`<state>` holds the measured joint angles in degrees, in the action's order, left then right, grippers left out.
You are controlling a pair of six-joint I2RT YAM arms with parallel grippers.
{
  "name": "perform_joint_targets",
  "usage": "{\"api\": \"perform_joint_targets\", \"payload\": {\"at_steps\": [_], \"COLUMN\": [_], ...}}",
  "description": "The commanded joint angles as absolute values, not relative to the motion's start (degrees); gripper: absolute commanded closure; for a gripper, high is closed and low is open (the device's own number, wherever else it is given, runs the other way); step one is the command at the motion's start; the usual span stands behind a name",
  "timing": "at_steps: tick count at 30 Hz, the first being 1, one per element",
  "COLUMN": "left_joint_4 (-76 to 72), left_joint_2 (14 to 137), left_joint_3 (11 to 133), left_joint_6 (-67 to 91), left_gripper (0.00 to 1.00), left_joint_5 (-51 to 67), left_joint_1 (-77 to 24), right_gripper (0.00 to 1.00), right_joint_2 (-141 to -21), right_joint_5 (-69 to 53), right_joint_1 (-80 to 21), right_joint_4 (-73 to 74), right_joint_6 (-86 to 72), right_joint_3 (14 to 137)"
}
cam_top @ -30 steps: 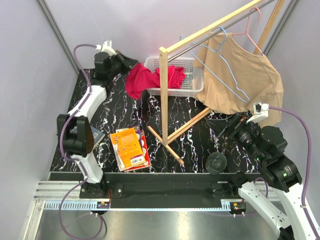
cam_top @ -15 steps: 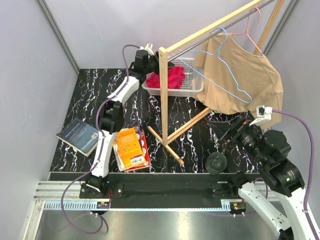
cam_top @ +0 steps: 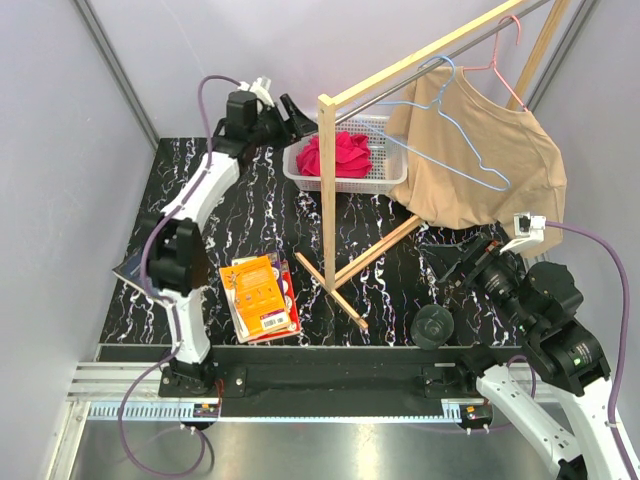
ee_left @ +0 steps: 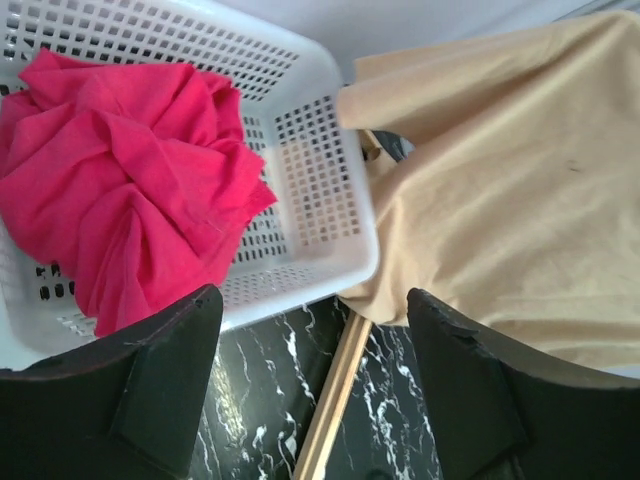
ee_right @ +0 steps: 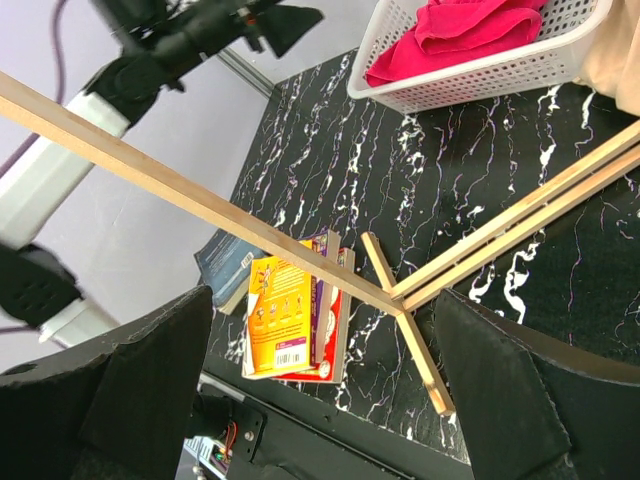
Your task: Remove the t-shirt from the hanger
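Observation:
A tan t-shirt (cam_top: 490,160) hangs on a pink hanger (cam_top: 503,52) at the right end of the rack's rail (cam_top: 430,55). It also shows in the left wrist view (ee_left: 500,190). A bare blue hanger (cam_top: 445,125) hangs in front of it. A red t-shirt (cam_top: 340,152) lies crumpled in the white basket (cam_top: 350,182). My left gripper (cam_top: 290,112) is open and empty, just left of the basket. In its wrist view (ee_left: 315,400) the basket (ee_left: 320,200) and red shirt (ee_left: 130,190) lie ahead. My right gripper (cam_top: 455,262) is open and empty, below the tan shirt's hem.
The rack's wooden post (cam_top: 327,190) and floor braces (cam_top: 370,255) stand mid-table. A stack of books (cam_top: 262,295) lies near the front left, and a blue book (ee_right: 225,265) beside it. A black round object (cam_top: 434,325) sits by the right arm's base.
My left gripper carried the red t-shirt right to the basket, let it go there and drew back to the left. The right arm has barely moved.

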<state>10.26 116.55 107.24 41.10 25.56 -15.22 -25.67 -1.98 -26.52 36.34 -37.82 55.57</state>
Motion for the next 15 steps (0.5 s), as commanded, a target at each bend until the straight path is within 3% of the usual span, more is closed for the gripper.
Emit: {"api": "perform_joint_targets", "payload": {"at_steps": [1, 15], "left_joint_4": [5.29, -5.1], "left_joint_2": [109.52, 81.41], "left_joint_3": [97.51, 62.0], "left_joint_6": [41.21, 43.69], "left_gripper": [0.24, 0.24], "left_joint_5": [28.12, 31.2], "left_joint_1": [-15.47, -16.79], "right_gripper": [0.0, 0.0], "right_joint_2": [-25.49, -23.73], "right_joint_5": [-0.62, 4.04], "right_joint_1": [-26.46, -26.46], "right_joint_4": [35.86, 40.69], "right_joint_6": [-37.53, -37.36], "right_joint_3": [55.9, 55.28]}}
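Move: The red t-shirt lies in the white basket, about 12 cm ahead of the empty left hand, 10 cm to its right and 20 cm below; the basket's middle is nearly the same way, some 13 cm ahead, 12 cm right and 22 cm down. The rack post's foot is about 26 cm back, 8 cm right, and the books about 30 cm back, 7 cm left, both roughly 25 cm lower. From the right hand the red t-shirt lies some 48 cm ahead, 14 cm left and 28 cm below. With its fingers already open and empty, the left hand pulls back about 13 cm towards the robot, away from the red t-shirt in the basket and gathering speed, with hardly any sideways drift. It rises a touch at first, then sinks to end some 5 cm lower over the bare table in front of the basket, tipping down a little more while the fingers stay open and touch nothing. ##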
